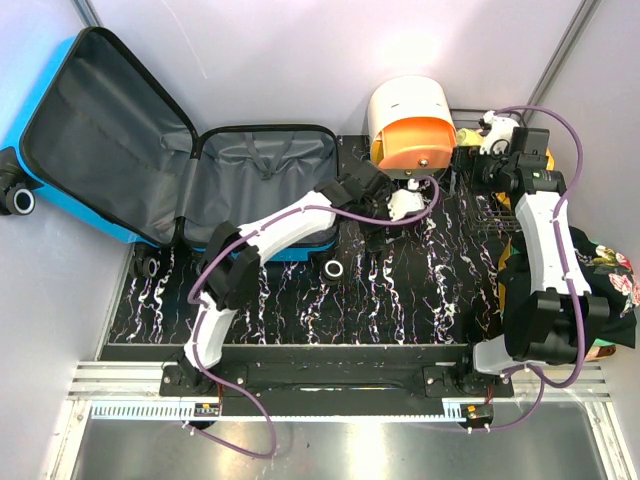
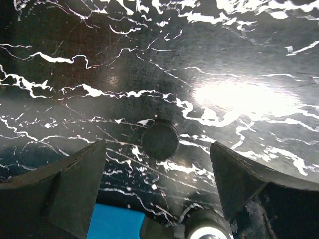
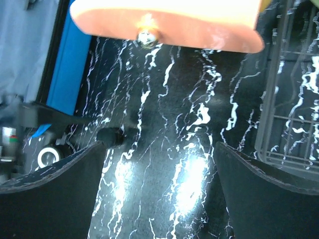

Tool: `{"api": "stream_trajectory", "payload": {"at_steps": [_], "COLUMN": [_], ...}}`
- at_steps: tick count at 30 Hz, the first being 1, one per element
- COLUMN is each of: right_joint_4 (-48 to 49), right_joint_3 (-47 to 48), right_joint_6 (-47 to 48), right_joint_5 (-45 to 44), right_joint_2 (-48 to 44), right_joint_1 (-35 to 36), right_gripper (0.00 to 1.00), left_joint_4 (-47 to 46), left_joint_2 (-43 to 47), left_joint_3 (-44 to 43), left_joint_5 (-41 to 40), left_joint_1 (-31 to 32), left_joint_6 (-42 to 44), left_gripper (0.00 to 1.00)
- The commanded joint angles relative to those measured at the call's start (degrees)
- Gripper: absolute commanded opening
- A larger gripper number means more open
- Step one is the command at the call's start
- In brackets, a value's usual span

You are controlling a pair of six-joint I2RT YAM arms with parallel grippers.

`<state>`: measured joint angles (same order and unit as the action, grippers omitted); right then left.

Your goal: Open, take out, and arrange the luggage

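The luggage (image 1: 262,170), a bright-blue hard-shell suitcase, lies open at the left of the black marble table (image 1: 420,300). Its lid (image 1: 100,130) stands tilted up, and the dark grey lining shows in both halves. My left gripper (image 1: 385,212) hangs just past the suitcase's right edge, open, with nothing between its fingers (image 2: 75,184). Under the left gripper (image 2: 158,145) lie bare table and a small black round jar (image 2: 160,141); a blue corner (image 2: 113,222) and a wheel (image 2: 207,231) show below. My right gripper (image 3: 159,145) is open and empty over the table, near the wire basket's left edge.
A white-and-orange round drawer box (image 1: 410,125) stands at the back, its orange front (image 3: 164,22) just ahead of the right gripper (image 1: 487,160). A wire basket (image 1: 482,205) (image 3: 294,99) sits to the right. Floral cloth (image 1: 610,270) lies at the far right edge.
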<state>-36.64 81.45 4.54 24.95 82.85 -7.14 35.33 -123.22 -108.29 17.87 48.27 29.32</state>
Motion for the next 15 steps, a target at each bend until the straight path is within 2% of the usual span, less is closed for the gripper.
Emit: {"api": "stream_trajectory", "payload": {"at_steps": [1, 3, 6, 10, 11, 15], "right_joint_4": [-4.83, -7.29, -11.96, -10.30, -9.51, -7.13], "right_joint_3": [2.49, 2.14, 2.40, -3.04, -3.49, -2.62], "right_joint_6": [7.06, 8.03, 11.46, 15.49, 15.85, 16.03], "right_joint_5": [11.77, 13.72, 10.39, 3.11, -1.00, -7.27], "right_joint_2": [1.78, 3.45, 5.57, 6.88, 8.11, 14.78], "right_joint_1": [-0.07, 1.15, 6.86, 15.74, 18.71, 23.47], "right_gripper": [0.97, 0.96, 0.96, 0.98, 0.98, 1.00], "left_joint_4": [0.98, 0.00, -1.40, -5.08, -5.71, -6.33], "left_joint_2": [12.64, 16.06, 20.82, 25.12, 25.39, 25.84], "left_joint_3": [-0.19, 2.02, 6.41, 12.56, 13.19, 14.24], "left_joint_5": [7.61, 9.64, 12.97, 15.79, 16.66, 17.11], "left_joint_1": [-2.65, -5.72, -11.87, -20.66, -23.89, -29.10], "left_joint_6": [-3.30, -5.41, -8.74, -15.94, -17.01, -19.56], "left_gripper": [0.90, 0.90, 0.90, 0.90, 0.90, 0.90]}}
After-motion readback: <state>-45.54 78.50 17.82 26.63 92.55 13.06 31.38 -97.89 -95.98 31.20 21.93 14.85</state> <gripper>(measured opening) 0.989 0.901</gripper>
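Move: The dark bottle stands on the table about 7 cm back from the right hand, 16 cm to its left and 20 cm below; the chest's orange drawer is about 11 cm ahead, 6 cm left and 14 cm below, the dish rack 8 cm ahead and 16 cm right. From the left hand, the open suitcase's base lies some 27 cm left and 9 cm ahead, its near wheel 11 cm left and 8 cm back; the bottle is about 7 cm below, 2 cm left and 1 cm back. The right hand, open and empty, heads for the dark bottle, sweeping about 13 cm left while sinking 10 and easing back 5, its wrist turning some 30 degrees counter-clockwise and tipping down. The left, already off the bottle, first climbs, then swings left and a little forward over the suitcase base, fingers wide, turning counter-clockwise. ##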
